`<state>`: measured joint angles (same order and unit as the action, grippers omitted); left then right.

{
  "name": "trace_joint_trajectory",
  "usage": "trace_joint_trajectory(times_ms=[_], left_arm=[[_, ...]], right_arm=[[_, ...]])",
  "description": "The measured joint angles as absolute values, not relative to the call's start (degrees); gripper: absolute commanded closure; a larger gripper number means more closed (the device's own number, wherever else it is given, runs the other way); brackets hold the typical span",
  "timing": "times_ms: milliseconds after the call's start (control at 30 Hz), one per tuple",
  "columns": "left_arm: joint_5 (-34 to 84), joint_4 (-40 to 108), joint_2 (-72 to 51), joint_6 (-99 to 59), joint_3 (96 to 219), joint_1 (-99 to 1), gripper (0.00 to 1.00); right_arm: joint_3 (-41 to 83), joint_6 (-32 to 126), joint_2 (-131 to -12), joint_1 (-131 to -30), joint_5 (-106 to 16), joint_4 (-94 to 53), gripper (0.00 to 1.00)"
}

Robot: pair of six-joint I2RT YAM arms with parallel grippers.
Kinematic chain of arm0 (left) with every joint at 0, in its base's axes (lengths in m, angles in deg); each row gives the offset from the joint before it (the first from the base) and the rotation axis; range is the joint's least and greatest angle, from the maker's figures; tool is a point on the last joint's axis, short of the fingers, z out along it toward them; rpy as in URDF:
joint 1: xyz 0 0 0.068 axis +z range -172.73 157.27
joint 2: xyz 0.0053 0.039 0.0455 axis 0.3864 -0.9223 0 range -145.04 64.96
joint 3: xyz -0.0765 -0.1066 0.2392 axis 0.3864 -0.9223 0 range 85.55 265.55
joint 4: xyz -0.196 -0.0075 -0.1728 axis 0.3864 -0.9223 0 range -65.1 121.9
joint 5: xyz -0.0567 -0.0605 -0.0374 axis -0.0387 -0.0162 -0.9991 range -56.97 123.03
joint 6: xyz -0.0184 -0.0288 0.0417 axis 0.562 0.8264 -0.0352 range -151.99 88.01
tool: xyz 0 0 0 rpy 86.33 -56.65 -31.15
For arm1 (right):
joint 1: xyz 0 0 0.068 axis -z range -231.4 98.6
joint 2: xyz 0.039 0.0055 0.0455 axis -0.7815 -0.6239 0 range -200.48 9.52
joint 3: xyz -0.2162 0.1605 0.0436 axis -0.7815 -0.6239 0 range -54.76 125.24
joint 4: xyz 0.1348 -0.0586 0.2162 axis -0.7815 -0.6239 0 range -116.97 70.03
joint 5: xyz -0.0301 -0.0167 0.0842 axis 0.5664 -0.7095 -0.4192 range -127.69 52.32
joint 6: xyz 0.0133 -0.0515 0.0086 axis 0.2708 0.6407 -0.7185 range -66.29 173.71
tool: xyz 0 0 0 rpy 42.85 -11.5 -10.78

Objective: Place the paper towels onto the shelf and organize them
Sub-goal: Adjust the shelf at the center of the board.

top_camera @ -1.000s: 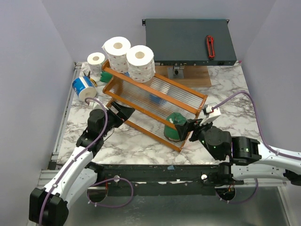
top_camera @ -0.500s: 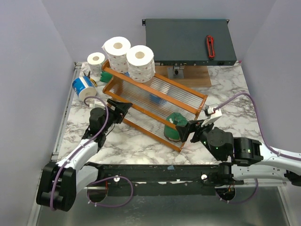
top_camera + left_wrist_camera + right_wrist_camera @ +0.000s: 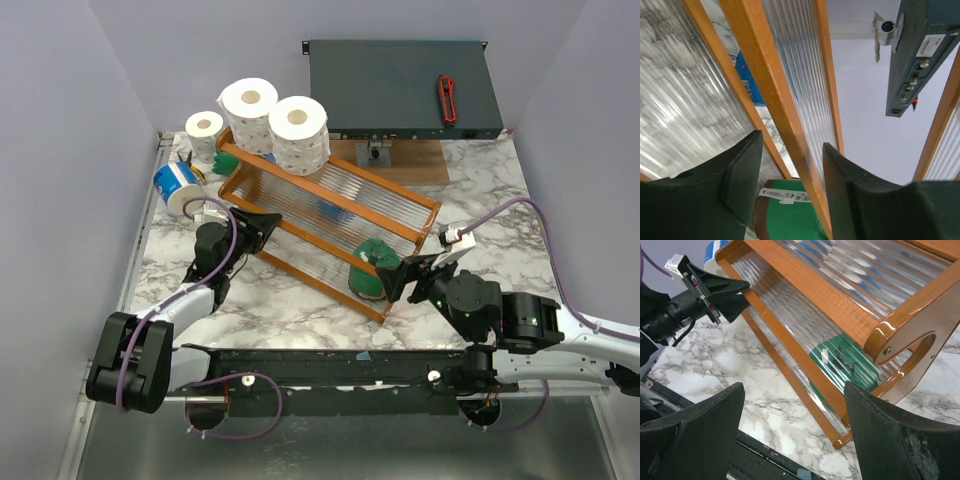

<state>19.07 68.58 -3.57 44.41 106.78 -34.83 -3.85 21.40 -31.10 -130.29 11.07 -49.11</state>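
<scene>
The shelf (image 3: 360, 205) lies slanted across the marble table, with orange rails and ribbed clear plastic. My left gripper (image 3: 262, 225) is at its left end. In the left wrist view it (image 3: 792, 145) straddles an orange rail (image 3: 765, 75), open, with a gap on the left side. My right gripper (image 3: 395, 275) stands open just short of the shelf's right end, nothing between its fingers (image 3: 794, 387). A green-wrapped paper towel (image 3: 372, 268) lies inside the shelf there (image 3: 850, 362). Two big white rolls (image 3: 249, 112) (image 3: 299, 132), a small white one (image 3: 205, 130) and a blue-wrapped one (image 3: 177, 188) sit at the far left.
A dark grey metal box (image 3: 400, 88) with a red tool (image 3: 447, 98) on top stands at the back. A wooden board (image 3: 400, 160) lies in front of it. Something blue (image 3: 330, 208) shows through the shelf's plastic. Grey walls close in on both sides.
My left gripper has pushed forward onto the shelf's left end and its jaws have narrowed around the rail. The right gripper has barely shifted and stays open.
</scene>
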Motion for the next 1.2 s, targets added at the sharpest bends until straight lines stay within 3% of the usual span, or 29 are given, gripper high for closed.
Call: trace_joint_trajectory(times_ms=[500, 1200], left_arm=[[17.74, 75.60, -7.44, 48.09, 106.52, -34.87, 0.99], [22.74, 86.57, -11.66, 56.39, 103.15, -43.68, 1.00]], right_arm=[[-3.59, 22.30, -32.11, -130.29, 10.85, -49.09, 0.16], [-3.26, 22.84, -33.73, -130.29, 10.94, -48.59, 0.16]])
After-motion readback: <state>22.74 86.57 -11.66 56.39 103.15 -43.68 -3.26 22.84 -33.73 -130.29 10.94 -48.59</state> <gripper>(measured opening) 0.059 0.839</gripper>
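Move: The shelf's middle front rail lies between the left hand's half-open fingers, about 1 cm ahead and level. From that hand the green roll inside the shelf is some 23 cm right, 11 cm back and 6 cm lower; the nearer top paper towel is roughly 10 cm ahead, 5 cm right and 14 cm up. From the right hand, the left hand's spot on the rail is about 27 cm left, 16 cm ahead and 10 cm lower. Closing its fingers on the shelf's middle front rail, the left hand then drags that rail about 5 cm right. ##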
